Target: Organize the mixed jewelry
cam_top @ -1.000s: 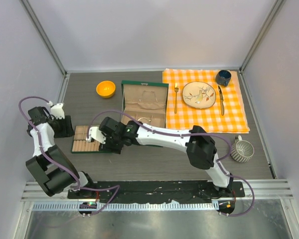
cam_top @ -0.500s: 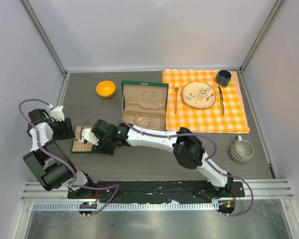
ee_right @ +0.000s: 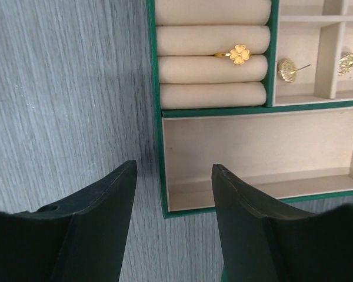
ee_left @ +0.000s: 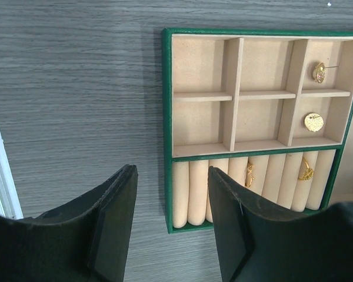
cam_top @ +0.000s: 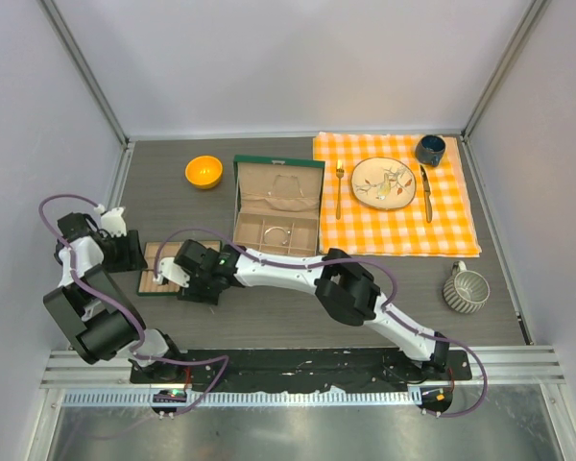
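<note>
A small green tray [cam_top: 157, 272] with beige lining lies at the front left, between my two grippers. The left wrist view shows its compartments [ee_left: 166, 117] with gold studs [ee_left: 313, 121] and gold rings [ee_left: 306, 170]. The right wrist view shows its ring rolls [ee_right: 152, 59] and a gold clover ring [ee_right: 241, 54]. My left gripper [cam_top: 132, 252] [ee_left: 172, 171] is open and empty over the tray's corner. My right gripper [cam_top: 180, 275] [ee_right: 175, 166] is open and empty over the opposite corner. A silver bangle [cam_top: 281, 233] and a fine chain necklace [cam_top: 286, 197] lie in an open green box [cam_top: 259, 182]. I cannot make out any pale studs.
An orange bowl [cam_top: 204, 172] stands at the back left. A checked orange cloth [cam_top: 461, 226] at the back right carries a plate [cam_top: 384, 182], gold fork [cam_top: 339, 187], knife [cam_top: 426, 192] and dark cup [cam_top: 430, 150]. A grey mug [cam_top: 466, 290] lies at the right.
My right arm has reached further left, bringing its gripper to the small tray's right end. The left gripper has shifted slightly at the tray's left end.
</note>
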Motion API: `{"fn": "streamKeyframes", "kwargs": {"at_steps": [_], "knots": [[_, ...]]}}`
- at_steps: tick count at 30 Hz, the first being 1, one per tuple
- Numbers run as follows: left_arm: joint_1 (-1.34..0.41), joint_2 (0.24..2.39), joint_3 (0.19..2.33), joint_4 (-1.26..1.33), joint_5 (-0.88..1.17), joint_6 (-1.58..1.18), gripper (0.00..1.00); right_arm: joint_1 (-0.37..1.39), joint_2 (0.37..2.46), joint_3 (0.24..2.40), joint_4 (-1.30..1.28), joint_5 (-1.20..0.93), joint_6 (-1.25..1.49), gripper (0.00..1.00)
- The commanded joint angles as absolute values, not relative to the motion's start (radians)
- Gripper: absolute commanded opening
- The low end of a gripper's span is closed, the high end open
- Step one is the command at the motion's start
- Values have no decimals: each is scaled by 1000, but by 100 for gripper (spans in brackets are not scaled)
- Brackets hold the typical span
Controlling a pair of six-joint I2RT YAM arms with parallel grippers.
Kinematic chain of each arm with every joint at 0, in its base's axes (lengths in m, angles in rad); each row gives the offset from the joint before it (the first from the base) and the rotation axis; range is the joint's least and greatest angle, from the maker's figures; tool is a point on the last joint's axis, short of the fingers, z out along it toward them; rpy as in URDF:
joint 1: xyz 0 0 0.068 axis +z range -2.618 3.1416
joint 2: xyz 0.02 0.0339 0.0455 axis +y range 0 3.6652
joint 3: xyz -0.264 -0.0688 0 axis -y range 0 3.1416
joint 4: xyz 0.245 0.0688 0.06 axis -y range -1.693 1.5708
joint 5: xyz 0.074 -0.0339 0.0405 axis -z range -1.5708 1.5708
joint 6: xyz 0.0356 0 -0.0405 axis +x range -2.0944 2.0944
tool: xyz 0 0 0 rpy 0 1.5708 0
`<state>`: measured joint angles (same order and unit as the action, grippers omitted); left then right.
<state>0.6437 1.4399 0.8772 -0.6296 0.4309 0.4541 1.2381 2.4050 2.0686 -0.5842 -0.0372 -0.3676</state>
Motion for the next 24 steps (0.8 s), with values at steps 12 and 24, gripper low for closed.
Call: {"fn": "streamKeyframes", "kwargs": {"at_steps": [12, 24], "knots": [[652, 1433, 876, -607, 480, 472, 56, 1246, 2437, 2123, -551, -37, -380, 45], [650, 1434, 845, -589, 482, 476, 56, 1255, 2444, 2141, -566, -43, -376, 3]]}}
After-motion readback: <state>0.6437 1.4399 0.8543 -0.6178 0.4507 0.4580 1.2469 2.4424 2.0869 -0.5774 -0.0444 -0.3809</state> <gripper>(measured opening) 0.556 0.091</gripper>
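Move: The tray's near rim, at its long empty compartment, is almost straight beneath my open right fingers, about 1 cm down; the tray's middle lies about 6 cm forward and 6 cm left. The clover ring sits roughly 4 cm forward and 6 cm left, and the jewelry box's compartments some 13 cm forward and 18 cm right. From my left hand that rim spot is about 15 cm right, 4 cm back and 5 cm lower. I sink my right hand about 1.5 cm so the fingers straddle the near wall of the tray's long compartment, about 3 cm left of its near right corner. Staying down there, I shut them from over half open to nearly closed, one finger inside the tray and one outside, and pinch the thin rim. ##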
